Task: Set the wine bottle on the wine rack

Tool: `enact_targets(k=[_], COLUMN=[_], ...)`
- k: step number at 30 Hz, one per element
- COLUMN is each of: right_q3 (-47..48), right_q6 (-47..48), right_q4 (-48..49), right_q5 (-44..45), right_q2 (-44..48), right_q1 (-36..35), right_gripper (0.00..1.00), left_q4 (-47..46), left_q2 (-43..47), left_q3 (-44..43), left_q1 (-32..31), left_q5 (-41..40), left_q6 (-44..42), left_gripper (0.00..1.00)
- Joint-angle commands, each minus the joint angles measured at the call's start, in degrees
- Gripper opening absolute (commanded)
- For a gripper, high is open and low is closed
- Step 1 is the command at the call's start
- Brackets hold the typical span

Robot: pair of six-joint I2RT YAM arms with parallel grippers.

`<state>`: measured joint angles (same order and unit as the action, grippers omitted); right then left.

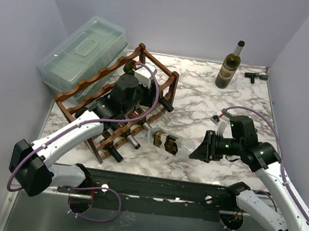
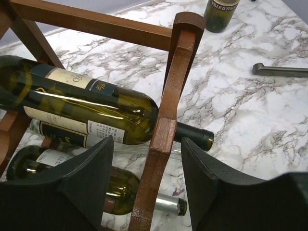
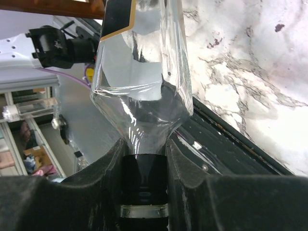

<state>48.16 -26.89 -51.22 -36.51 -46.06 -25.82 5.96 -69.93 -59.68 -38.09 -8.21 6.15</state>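
The reddish-brown wine rack (image 1: 91, 79) stands at the left of the marble table. Several green bottles (image 2: 86, 103) lie in it with their necks pointing right. My left gripper (image 1: 143, 104) is open and empty. In the left wrist view it (image 2: 147, 144) straddles the rack's wavy rail (image 2: 166, 130). My right gripper (image 1: 204, 147) is shut on the black-capped neck (image 3: 143, 178) of a clear wine bottle (image 1: 168, 142). The bottle lies level, just right of the rack's near corner. Another green wine bottle (image 1: 229, 65) stands upright at the back right.
A clear plastic lidded box (image 1: 81, 50) sits behind the rack at the back left. A small black part (image 1: 252, 77) lies near the back right corner. A grey bar (image 2: 279, 70) lies on the marble. The black mounting rail (image 1: 157, 186) runs along the near edge.
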Motion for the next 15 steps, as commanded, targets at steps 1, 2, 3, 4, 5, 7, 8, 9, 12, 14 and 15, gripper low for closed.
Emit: enact_targets(k=[1,2,3,4,5,7,8,9,12,14,15], right_q3=[-1.52,-1.63,-1.19,-0.77,-0.05,0.90,1.38,1.57,-0.31,-2.13,-2.72], right_q6=[-5.98,-6.83,-6.99,-6.99,-6.95,-7.01,-7.25,-8.01,-12.25,-14.81,-15.68], right_q4=[16.57,18.26,18.67,18.88,18.96,19.92,20.37,21.03,26.16,30.79,32.09], right_q5=[-8.23,-7.94,-7.19,-6.82,-6.30,-5.70,-5.45,-5.24,-6.03,-6.38,-6.38], right_q2=[1.52,1.56,1.38,1.07,0.70,0.00,-0.52,-0.88,-1.18,-0.73,-0.39], right_q1=[-0.18,-0.19,-0.19,-0.19,-0.19,-0.17,-0.19,-0.19,-0.19,-0.17,-0.17], right_gripper=[0.01,0.01,0.00,0.01,0.01,0.00,0.01,0.00,0.01,0.01,0.01], left_q4=[-0.31,-0.33,-0.42,-0.51,-0.55,-0.44,-0.42,-0.50,-0.51,-0.51,-0.55], left_q2=[1.33,1.15,0.98,0.65,0.30,-0.10,-0.11,-0.10,-0.42,-0.42,-0.31], left_q3=[-0.53,-0.61,-0.59,-0.54,-0.52,-0.61,-0.61,-0.60,-0.53,-0.33,-0.35], left_q1=[0.25,0.28,0.23,0.26,0.22,0.15,0.15,0.17,0.20,0.07,0.00], left_q5=[0.74,0.86,1.14,1.48,1.84,2.31,2.38,2.55,2.85,2.26,2.11], left_q6=[-1.89,-1.93,-2.00,-1.95,-2.01,-2.05,-1.99,-2.00,-2.49,-2.96,-3.14], left_gripper=[0.56,0.53,0.49,0.46,0.42,0.39,0.39,0.37,0.30,0.29,0.28])
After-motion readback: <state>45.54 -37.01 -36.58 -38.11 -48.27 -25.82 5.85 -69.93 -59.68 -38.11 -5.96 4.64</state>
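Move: For the left gripper, the rack's upper front rail runs right between its open fingertips. The dark bottle already racked there lies about 7 cm ahead and 3 cm left, some 4 cm lower. The right gripper holds the clear bottle by its neck, base pointing left and down. From that hand, the rack's front, near its right end, is roughly 12 cm ahead, 20 cm left and somewhat lower; the dark bottle is some 23 cm ahead and 23 cm left. Keep the left gripper where it is and close its fingers around the rack's front rail, to about half their starting gap. Meanwhile, with the right gripper still shut on the neck, carry the clear bottle base-first towards the front of the rack, some 3 cm forward and 2.5 cm left, easing up a little and tipping the base up by about 10 degrees. ##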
